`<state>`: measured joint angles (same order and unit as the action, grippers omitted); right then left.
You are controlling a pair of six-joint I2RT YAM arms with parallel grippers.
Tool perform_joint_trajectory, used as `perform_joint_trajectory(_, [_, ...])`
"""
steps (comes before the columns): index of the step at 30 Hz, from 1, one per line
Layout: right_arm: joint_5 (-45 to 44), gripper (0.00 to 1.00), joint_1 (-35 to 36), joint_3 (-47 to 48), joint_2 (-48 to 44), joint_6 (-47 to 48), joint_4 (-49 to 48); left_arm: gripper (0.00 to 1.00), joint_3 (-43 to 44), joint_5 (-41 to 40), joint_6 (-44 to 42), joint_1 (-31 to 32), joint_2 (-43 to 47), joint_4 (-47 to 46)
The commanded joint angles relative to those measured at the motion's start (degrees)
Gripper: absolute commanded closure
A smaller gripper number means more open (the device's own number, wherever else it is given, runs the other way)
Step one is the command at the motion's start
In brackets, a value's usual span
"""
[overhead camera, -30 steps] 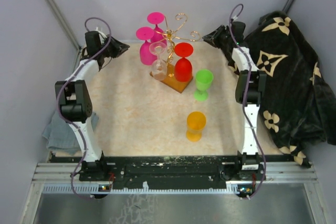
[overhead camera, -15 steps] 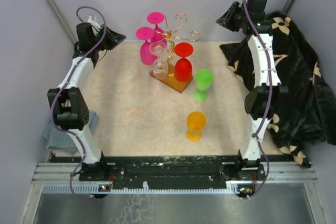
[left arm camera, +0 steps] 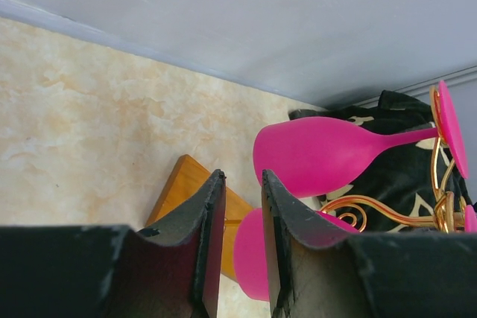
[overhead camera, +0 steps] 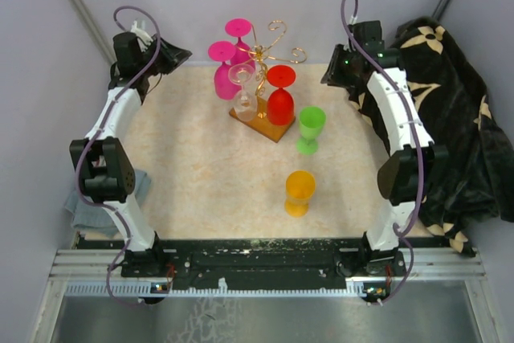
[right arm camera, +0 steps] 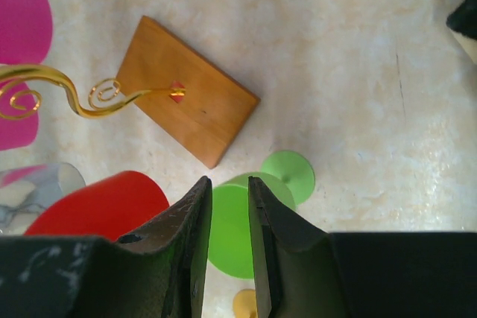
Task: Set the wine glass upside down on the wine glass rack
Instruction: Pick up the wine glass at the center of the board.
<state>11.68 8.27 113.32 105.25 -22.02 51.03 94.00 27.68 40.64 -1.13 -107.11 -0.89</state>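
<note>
The wine glass rack is a gold wire stand on a wooden base at the back middle of the table. Two pink glasses, a clear one and a red one hang on it upside down. A green wine glass and an orange one stand upright on the table. My left gripper is open and empty, left of the rack and facing the pink glasses. My right gripper hovers open and empty above the green glass.
A black blanket with beige flowers is heaped along the right side, close to the right arm. A grey cloth lies on the table's front left corner. Walls close in behind and on both sides.
Both arms have stretched up from their folded stance. The right gripper rose at the back right, then swung left and down toward the rack and green glass. The left gripper moved only slightly.
</note>
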Motion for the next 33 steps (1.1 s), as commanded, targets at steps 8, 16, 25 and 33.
perform_joint_trajectory(8, [-4.5, 0.73, 1.8, -7.8, -10.0, 3.6, 1.9, 0.67, -0.3, 0.1, -0.5, 0.7, 3.6, -1.1])
perform_joint_trajectory(16, [-7.1, 0.73, 4.4, -15.0, -16.2, 3.1, 2.1, 0.66, -2.2, -1.2, -1.5, 1.0, 5.6, -1.0])
perform_joint_trajectory(25, [-6.3, 0.73, 4.5, -18.0, -16.2, 3.0, 0.6, 0.66, -2.0, -1.7, -3.3, 2.2, 6.7, 0.5])
perform_joint_trajectory(33, [-7.7, 0.73, 4.5, -18.9, -13.6, 4.4, 1.1, 0.65, -3.5, -1.9, -4.1, 2.6, 9.0, 1.1])
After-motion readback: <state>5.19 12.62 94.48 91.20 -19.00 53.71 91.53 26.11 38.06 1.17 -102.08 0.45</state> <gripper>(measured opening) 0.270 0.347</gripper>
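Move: The green wine glass, upright on the table, stands about 6 cm back and 4 cm left of the right hand, its middle some 18 cm below. The hanging red glass is level with it, about 9 cm farther left and higher; the orange glass stands some 21 cm nearer the base and 4 cm left of it. The rack's wooden board lies 5 cm ahead and 18 cm left of the right hand. From the left hand, the green glass is some 35 cm right, 16 cm back and 21 cm below. The green glass is being approached by the empty right hand, which draws back about 8.5 cm, sinking slightly, then stops going back and settles lower above the glass's near side, some 3 cm down in all. Its wrist rolls and tips a little, under 10 degrees, fingers partly open as before. The empty left hand eases a couple of centimetres back, up and right. ##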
